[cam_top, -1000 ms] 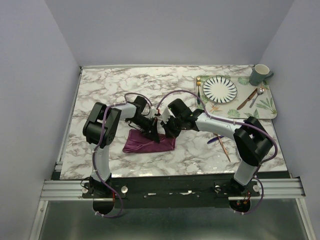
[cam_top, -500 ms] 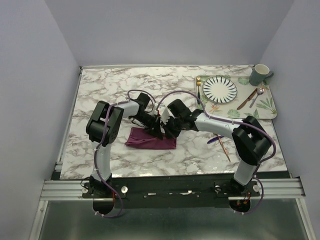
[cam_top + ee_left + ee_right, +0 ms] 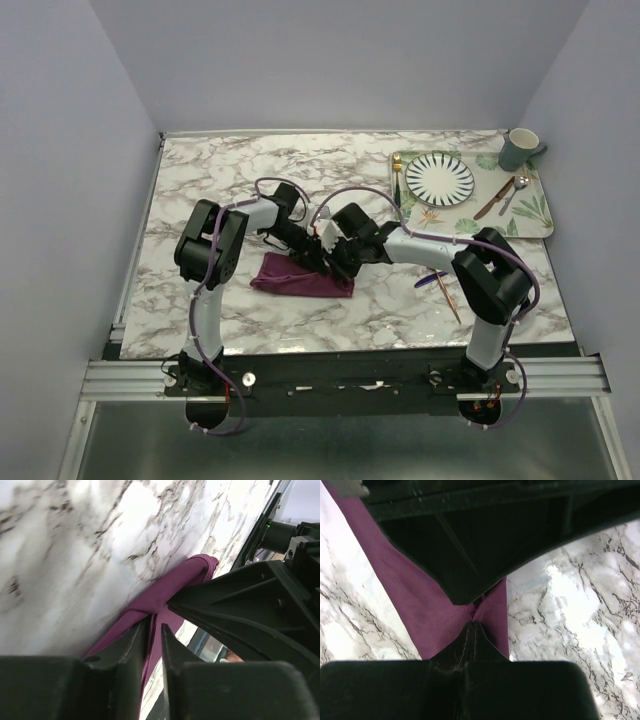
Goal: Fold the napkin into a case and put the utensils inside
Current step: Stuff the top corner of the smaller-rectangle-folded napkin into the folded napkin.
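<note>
The plum-purple napkin [image 3: 300, 281] lies on the marble as a narrow folded strip, the case shape. Both grippers meet over its right part. My left gripper [image 3: 313, 256] has its jaws a narrow slit apart [image 3: 154, 625], with the cloth's folded edge [image 3: 175, 585] running into the slit. My right gripper [image 3: 336, 263] is shut [image 3: 474, 623] and pinches a puckered fold of the napkin [image 3: 415, 605]. The left gripper's black body fills the top of the right wrist view. The copper fork [image 3: 448, 296] and the dark blue knife [image 3: 431, 279] lie crossed on the table right of the napkin.
A leaf-patterned tray [image 3: 535, 222] at the back right holds a striped plate [image 3: 440, 178], a gold utensil [image 3: 397, 178], a silver spoon [image 3: 516, 190] and a brown knife [image 3: 494, 199]. A grey-green mug [image 3: 519, 148] stands at the tray's far corner.
The napkin is still a narrow folded strip. My left gripper moved slightly back, and its jaws have parted a little. The right gripper stays shut.
</note>
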`<action>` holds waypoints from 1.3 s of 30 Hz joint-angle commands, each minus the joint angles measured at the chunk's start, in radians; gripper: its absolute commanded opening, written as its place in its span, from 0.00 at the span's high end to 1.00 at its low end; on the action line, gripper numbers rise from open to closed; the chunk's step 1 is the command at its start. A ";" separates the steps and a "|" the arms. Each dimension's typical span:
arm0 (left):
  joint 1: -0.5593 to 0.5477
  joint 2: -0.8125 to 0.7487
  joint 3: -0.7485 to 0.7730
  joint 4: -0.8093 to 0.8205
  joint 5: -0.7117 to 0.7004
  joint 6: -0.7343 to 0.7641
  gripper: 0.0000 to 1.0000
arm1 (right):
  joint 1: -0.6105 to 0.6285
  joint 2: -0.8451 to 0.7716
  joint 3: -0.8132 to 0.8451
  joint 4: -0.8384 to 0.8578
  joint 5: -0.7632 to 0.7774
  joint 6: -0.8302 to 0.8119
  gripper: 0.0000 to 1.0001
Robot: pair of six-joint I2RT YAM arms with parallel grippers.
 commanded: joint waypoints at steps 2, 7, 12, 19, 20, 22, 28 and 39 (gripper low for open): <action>0.051 -0.077 0.014 -0.112 0.021 0.088 0.64 | 0.007 0.057 0.026 -0.016 0.065 -0.013 0.99; 0.109 -0.120 -0.001 -0.263 -0.011 0.245 0.58 | 0.007 0.057 0.033 -0.022 0.074 -0.013 0.99; 0.148 -0.162 -0.048 -0.296 -0.035 0.309 0.55 | 0.004 0.046 0.035 -0.029 0.073 -0.018 0.99; 0.148 -0.166 -0.076 -0.301 -0.054 0.317 0.52 | 0.001 0.045 0.040 -0.039 0.068 -0.022 0.99; 0.149 -0.163 -0.078 -0.298 -0.054 0.319 0.52 | 0.001 0.045 0.040 -0.039 0.067 -0.024 0.99; 0.146 -0.153 -0.073 -0.293 -0.052 0.323 0.52 | 0.001 0.042 0.040 -0.039 0.062 -0.027 0.99; 0.131 -0.113 -0.046 -0.267 -0.052 0.317 0.53 | 0.001 0.042 0.041 -0.039 0.045 -0.031 0.99; 0.132 -0.114 -0.019 -0.243 -0.110 0.314 0.50 | -0.002 0.039 0.044 -0.040 0.030 -0.039 0.99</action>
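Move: Some 6 cm left of the left fingertips, about 1 cm nearer the base and 1 cm lower, runs the loose stretch of the napkin's tucked fold. The napkin's left end lies around 17 cm left and 1 cm back, its right end about 7 cm right and 1 cm back, both roughly 2 cm down. For the right hand, pinned near that right end, the loose stretch is about 10 cm left, level fore and aft, 1 cm down. Backing out of the tuck beside the right fingertips, the left hand lifts about 3 cm and swings some 6 cm left along the fold, drifting back a little, while its fingers open from about a quarter to half. It then sinks 1.5 cm and eases forward, fingers astride the loose fold. The right hand's shut tips slide barely 1 cm forward and keep holding the napkin down. ##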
